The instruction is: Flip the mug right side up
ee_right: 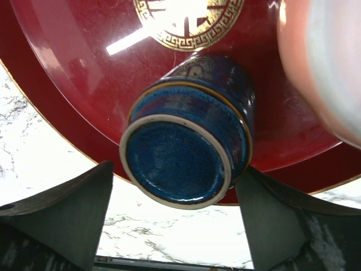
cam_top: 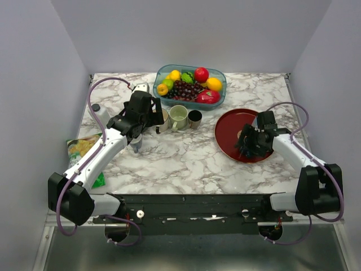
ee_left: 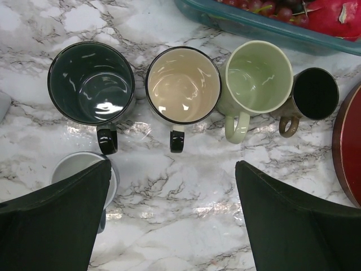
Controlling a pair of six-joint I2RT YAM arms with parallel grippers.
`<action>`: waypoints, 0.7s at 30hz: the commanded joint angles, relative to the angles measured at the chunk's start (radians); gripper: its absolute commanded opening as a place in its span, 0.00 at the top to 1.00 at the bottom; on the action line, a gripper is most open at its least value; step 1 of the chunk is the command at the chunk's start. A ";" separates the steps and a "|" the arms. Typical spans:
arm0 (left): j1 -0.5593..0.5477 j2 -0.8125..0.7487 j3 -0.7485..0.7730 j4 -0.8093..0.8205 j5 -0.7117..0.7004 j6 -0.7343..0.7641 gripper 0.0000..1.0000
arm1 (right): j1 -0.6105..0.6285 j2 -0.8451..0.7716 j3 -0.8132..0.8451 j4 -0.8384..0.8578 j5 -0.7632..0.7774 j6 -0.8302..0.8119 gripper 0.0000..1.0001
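A dark blue glazed mug (ee_right: 177,158) stands bottom-up on the red plate (ee_right: 67,68), its pale-ringed base towards the right wrist camera. My right gripper (ee_right: 175,186) is open and straddles it. The right finger (ee_right: 271,209) is close against the mug's side, and the left finger (ee_right: 73,209) stands clear of it. From above, the right gripper (cam_top: 247,142) hovers over the near part of the red plate (cam_top: 228,132) and hides the mug. My left gripper (ee_left: 172,220) is open with only bare marble between its fingers; from above it (cam_top: 135,131) is just left of a row of mugs.
Dark green (ee_left: 91,82), cream (ee_left: 183,84), light green (ee_left: 256,76) and small brown (ee_left: 315,93) mugs stand upright in a row. A white-grey cup (ee_left: 79,172) sits by my left finger. A fruit bowl (cam_top: 163,73) is behind them. A snack bag (cam_top: 82,149) lies at the left.
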 commanded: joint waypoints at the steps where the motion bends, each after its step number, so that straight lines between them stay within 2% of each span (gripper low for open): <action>1: 0.006 0.002 -0.002 0.020 0.031 -0.008 0.01 | -0.003 -0.044 -0.030 0.039 0.011 -0.006 0.13; 2: 0.006 0.004 -0.005 0.020 0.031 -0.008 0.01 | -0.003 -0.046 -0.030 0.035 0.034 -0.006 0.19; 4: 0.008 0.002 -0.006 0.020 0.033 -0.011 0.01 | -0.005 -0.047 -0.029 0.029 0.053 -0.011 0.25; 5: 0.008 0.001 -0.009 0.020 0.033 -0.012 0.01 | -0.002 -0.047 -0.029 0.029 0.067 -0.014 0.33; 11: 0.009 0.009 -0.026 0.025 0.057 -0.028 0.01 | 0.009 -0.039 -0.015 0.035 0.097 -0.037 0.52; 21: 0.012 -0.002 -0.065 0.034 0.080 -0.052 0.01 | 0.043 -0.029 -0.007 0.056 0.194 -0.049 0.55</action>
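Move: The upturned blue mug stands about 2 cm ahead of the right hand and level with it sideways, its middle roughly 1 cm lower, between the open fingers. The tray's gold medallion lies some 5 cm ahead, 1 cm left and 4 cm below that hand, the pink mug about 9 cm right and 5 cm ahead, roughly level in height. From the left hand the blue mug is some 31 cm right, 6 cm back and 16 cm down. The blue mug has the right hand's fingers closing in at its near side: they go from nearly wide open to a little under half, their tips ending partly hidden behind the upturned base. That hand eases about 1 cm to the right at the same height, rolling some 5 degrees with its left side dropping. The left hand, empty and open, sinks about 1.5 cm. ##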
